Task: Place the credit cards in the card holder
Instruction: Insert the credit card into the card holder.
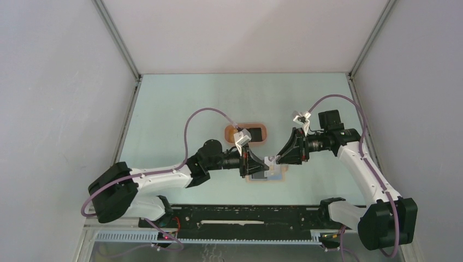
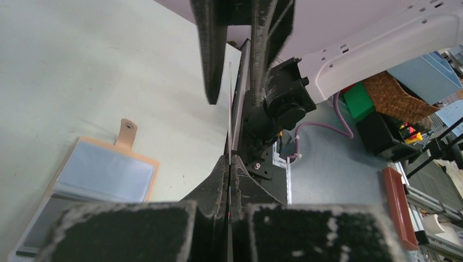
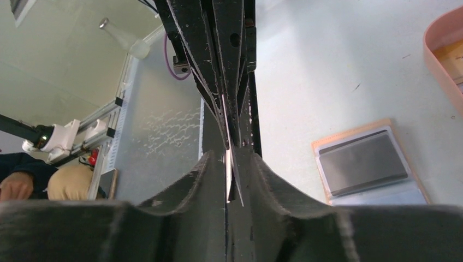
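The card holder [image 1: 266, 176] lies open and flat on the table below both grippers, tan-edged, with clear pockets [image 2: 104, 173]. A grey card [image 3: 363, 161] sits in one pocket. My left gripper [image 2: 230, 161] is shut on a thin credit card [image 2: 230, 98], seen edge-on and held above the table. My right gripper [image 3: 232, 158] faces it from the other side. Its fingers [image 2: 212, 54] stand apart around the card's far end [image 3: 233, 177], which leans in the gap. In the top view the two grippers [image 1: 256, 164] [image 1: 275, 159] meet just above the wallet.
A salmon-pink oval tray [image 1: 261, 132] with a black card [image 1: 252, 134] in it stands just behind the grippers; its rim [image 3: 442, 60] shows in the right wrist view. Enclosure walls flank the table, and the arms' black base rail [image 1: 245, 214] runs along the near edge.
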Controlling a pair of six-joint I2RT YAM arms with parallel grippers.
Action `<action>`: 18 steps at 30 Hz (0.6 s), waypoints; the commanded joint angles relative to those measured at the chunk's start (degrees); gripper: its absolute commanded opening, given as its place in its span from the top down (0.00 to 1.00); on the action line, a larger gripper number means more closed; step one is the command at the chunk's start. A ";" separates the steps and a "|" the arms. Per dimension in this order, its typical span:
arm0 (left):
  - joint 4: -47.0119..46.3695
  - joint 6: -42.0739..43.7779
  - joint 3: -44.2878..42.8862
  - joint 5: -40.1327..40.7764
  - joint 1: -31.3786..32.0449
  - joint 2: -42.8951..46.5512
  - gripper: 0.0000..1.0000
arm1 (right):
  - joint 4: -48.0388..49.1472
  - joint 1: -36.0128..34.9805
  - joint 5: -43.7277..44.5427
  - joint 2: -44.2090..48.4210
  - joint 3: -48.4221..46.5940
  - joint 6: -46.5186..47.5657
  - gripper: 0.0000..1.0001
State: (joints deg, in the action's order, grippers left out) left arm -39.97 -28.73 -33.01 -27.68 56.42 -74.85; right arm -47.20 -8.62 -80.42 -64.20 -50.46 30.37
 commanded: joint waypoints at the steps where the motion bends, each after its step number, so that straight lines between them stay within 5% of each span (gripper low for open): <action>1: 0.85 1.78 -3.00 -2.11 -0.51 0.86 1.00 | -1.02 -0.99 0.16 -0.46 -2.69 1.86 0.69; 5: 0.85 1.52 -2.98 -1.72 -0.94 0.87 1.00 | -1.97 -1.75 -0.05 -1.25 -3.00 2.99 1.00; 8: 0.85 1.20 -2.81 -1.15 -1.20 1.12 0.98 | -3.21 -2.10 0.00 -1.99 -3.42 4.14 1.00; 13: 1.83 0.02 0.08 4.89 -2.15 3.95 0.71 | -3.68 -0.52 -0.75 -3.69 -3.35 3.07 1.00; 18: 4.91 -0.88 6.02 14.27 -2.55 10.06 0.54 | 9.37 3.35 -0.46 -3.91 2.01 -11.22 1.00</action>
State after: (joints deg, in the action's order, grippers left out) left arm -36.47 -28.71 -31.20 -21.69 54.52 -70.43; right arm -47.70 -7.79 -80.09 -68.34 -51.37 29.95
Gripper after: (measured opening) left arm 0.424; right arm 0.007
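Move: Between the two hands is the card, still gripped by the left: its middle lies about 2 cm to the left hand's right and 1 cm below. The right fingertips it is being passed to are some 4 cm to the left hand's right and 1 cm farther out. From the right hand, the card's middle is 2 cm left, 1 cm back and 1 cm below; the open card holder lies roughly 8 cm ahead, 3 cm left, 17 cm down; the pink tray 25 cm ahead, 9 cm left, 17 cm down. Shutting its half-open fingers on the card's right-hand part, the right hand takes hold almost in place, then eases about 1 cm forward and 1 cm down. Once that grip is closed, the left fingers open a little under halfway, letting go of the card, and the left hand draws off some 2 cm forward and 2 cm to its left, turning slightly counter-clockwise. ##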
